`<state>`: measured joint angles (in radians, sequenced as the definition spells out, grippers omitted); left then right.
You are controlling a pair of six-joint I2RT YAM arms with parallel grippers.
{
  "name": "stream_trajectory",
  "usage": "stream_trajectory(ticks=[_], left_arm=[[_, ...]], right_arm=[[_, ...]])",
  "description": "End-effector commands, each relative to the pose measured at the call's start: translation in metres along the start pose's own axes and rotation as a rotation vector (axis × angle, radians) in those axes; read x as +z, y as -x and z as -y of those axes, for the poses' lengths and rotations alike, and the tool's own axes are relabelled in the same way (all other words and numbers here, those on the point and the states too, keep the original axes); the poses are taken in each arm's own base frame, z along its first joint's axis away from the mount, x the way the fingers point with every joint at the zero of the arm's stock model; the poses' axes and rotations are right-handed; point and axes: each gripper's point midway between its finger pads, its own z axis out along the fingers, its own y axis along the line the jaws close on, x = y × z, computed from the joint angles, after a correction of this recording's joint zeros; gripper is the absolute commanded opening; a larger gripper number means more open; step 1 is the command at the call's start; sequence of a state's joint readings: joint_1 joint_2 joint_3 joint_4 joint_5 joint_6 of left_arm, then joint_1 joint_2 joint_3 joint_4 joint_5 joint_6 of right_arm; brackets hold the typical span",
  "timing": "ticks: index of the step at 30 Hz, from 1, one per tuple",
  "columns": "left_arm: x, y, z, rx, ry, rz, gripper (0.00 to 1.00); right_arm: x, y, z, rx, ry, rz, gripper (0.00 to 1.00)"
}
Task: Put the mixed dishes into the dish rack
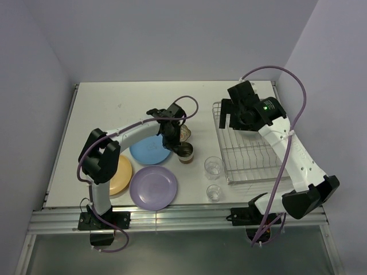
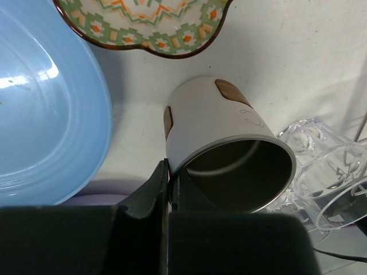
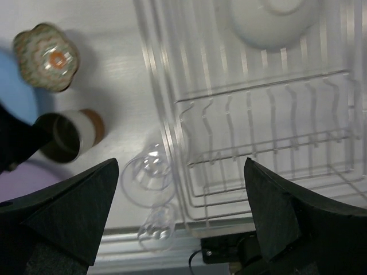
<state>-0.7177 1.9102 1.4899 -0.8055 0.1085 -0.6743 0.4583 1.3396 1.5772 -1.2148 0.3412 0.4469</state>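
My left gripper (image 2: 170, 175) is shut on the rim of the brown cup (image 2: 212, 114), one finger inside and one outside its wall. The cup (image 1: 185, 152) stands between the blue plate (image 1: 148, 150) and the dish rack (image 1: 252, 154). Just behind the cup sits the small floral bowl (image 1: 184, 133). The purple plate (image 1: 153, 187) and orange-yellow plate (image 1: 120, 173) lie near the front. Two clear glasses (image 1: 214, 166) (image 1: 214, 192) stand left of the rack. My right gripper (image 1: 243, 112) hangs open above the rack's far end, where a white bowl (image 3: 274, 20) lies.
The rack's near half (image 3: 258, 137) holds only bare upright prongs. The two glasses stand close against the rack's left side (image 3: 150, 175). The table's front edge and metal rail (image 1: 172, 215) run just beyond the nearer glass.
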Motion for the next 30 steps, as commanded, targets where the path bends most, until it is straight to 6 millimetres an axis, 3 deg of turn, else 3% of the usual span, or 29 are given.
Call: stream_trajectory(ticks=[1, 3, 4, 5, 7, 9, 10, 12, 13, 14, 15, 17, 18, 20, 25, 30], left_arm=[[-0.031, 0.010, 0.016, 0.019, -0.061, 0.047, 0.00], [-0.046, 0.009, 0.023, 0.013, -0.109, 0.048, 0.00], [-0.062, 0.012, 0.027, 0.006, -0.155, 0.070, 0.00], [-0.073, 0.013, 0.032, 0.000, -0.200, 0.079, 0.00], [-0.107, 0.018, 0.046, -0.036, -0.348, 0.108, 0.00], [-0.127, 0.022, 0.052, -0.095, -0.460, 0.119, 0.00], [-0.158, 0.025, 0.069, -0.070, -0.595, 0.161, 0.00], [-0.176, 0.027, 0.075, -0.136, -0.707, 0.157, 0.00], [-0.204, 0.028, 0.091, -0.097, -0.840, 0.182, 0.00], [-0.213, 0.027, 0.095, -0.105, -0.894, 0.179, 0.00], [-0.213, 0.024, 0.096, -0.179, -0.936, 0.133, 0.00], [-0.250, 0.025, 0.112, -0.192, -1.113, 0.136, 0.00], [-0.247, 0.021, 0.112, -0.207, -1.152, 0.116, 0.00], [-0.273, 0.021, 0.120, -0.215, -1.275, 0.121, 0.00], [-0.283, 0.019, 0.121, -0.249, -1.380, 0.096, 0.00], [-0.306, 0.017, 0.118, -0.289, -1.541, 0.082, 0.00]], right_arm=[[-0.008, -0.017, -0.034, -0.005, 0.213, -0.099, 0.97], [-0.008, -0.021, -0.052, 0.019, 0.326, -0.137, 0.98], [-0.020, -0.027, -0.069, 0.037, 0.461, -0.180, 0.98], [-0.016, -0.028, -0.069, 0.075, 0.505, -0.205, 0.98], [-0.034, -0.025, -0.089, 0.127, 0.711, -0.237, 0.98], [-0.033, -0.021, -0.091, 0.184, 0.799, -0.248, 0.98], [-0.043, -0.023, -0.097, 0.193, 0.877, -0.274, 0.97], [-0.048, -0.020, -0.103, 0.210, 0.953, -0.274, 0.97], [-0.052, -0.019, -0.106, 0.219, 0.980, -0.277, 0.97], [-0.056, -0.024, -0.110, 0.228, 1.031, -0.304, 0.97], [-0.066, -0.013, -0.114, 0.243, 1.092, -0.263, 0.97], [-0.081, -0.007, -0.124, 0.285, 1.227, -0.271, 0.97], [-0.089, -0.004, -0.125, 0.294, 1.270, -0.259, 0.97], [-0.098, 0.005, -0.130, 0.336, 1.351, -0.252, 0.97], [-0.124, 0.018, -0.132, 0.360, 1.487, -0.233, 0.96], [-0.117, 0.021, -0.133, 0.378, 1.485, -0.235, 0.95]])
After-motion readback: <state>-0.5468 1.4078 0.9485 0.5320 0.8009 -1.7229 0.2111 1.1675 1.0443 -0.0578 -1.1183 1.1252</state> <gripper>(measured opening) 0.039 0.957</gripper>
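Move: The mug stands on the table with its rim already pinched by the left fingers, its middle about 4 cm right of and 3 cm below them. The right hand's open fingers wait roughly 24 cm to the left hand's right, level with it fore and aft, some 19 cm higher. From the left hand, the patterned bowl lies about 9 cm ahead and 1 cm right, the tall glass 14 cm right and 5 cm back. From the right hand, the mug is some 20 cm left, straight across, and 22 cm down. The mug, its rim still pinched, is lifted about 26 cm off the table by the left hand, which drifts slightly back and right while rolling until its fingers point to the right. The right hand, wide open, swings some 14 cm left towards the mug's base, easing back, dipping briefly, then rising, and turns nearly 80 degrees so its fingers point left. ##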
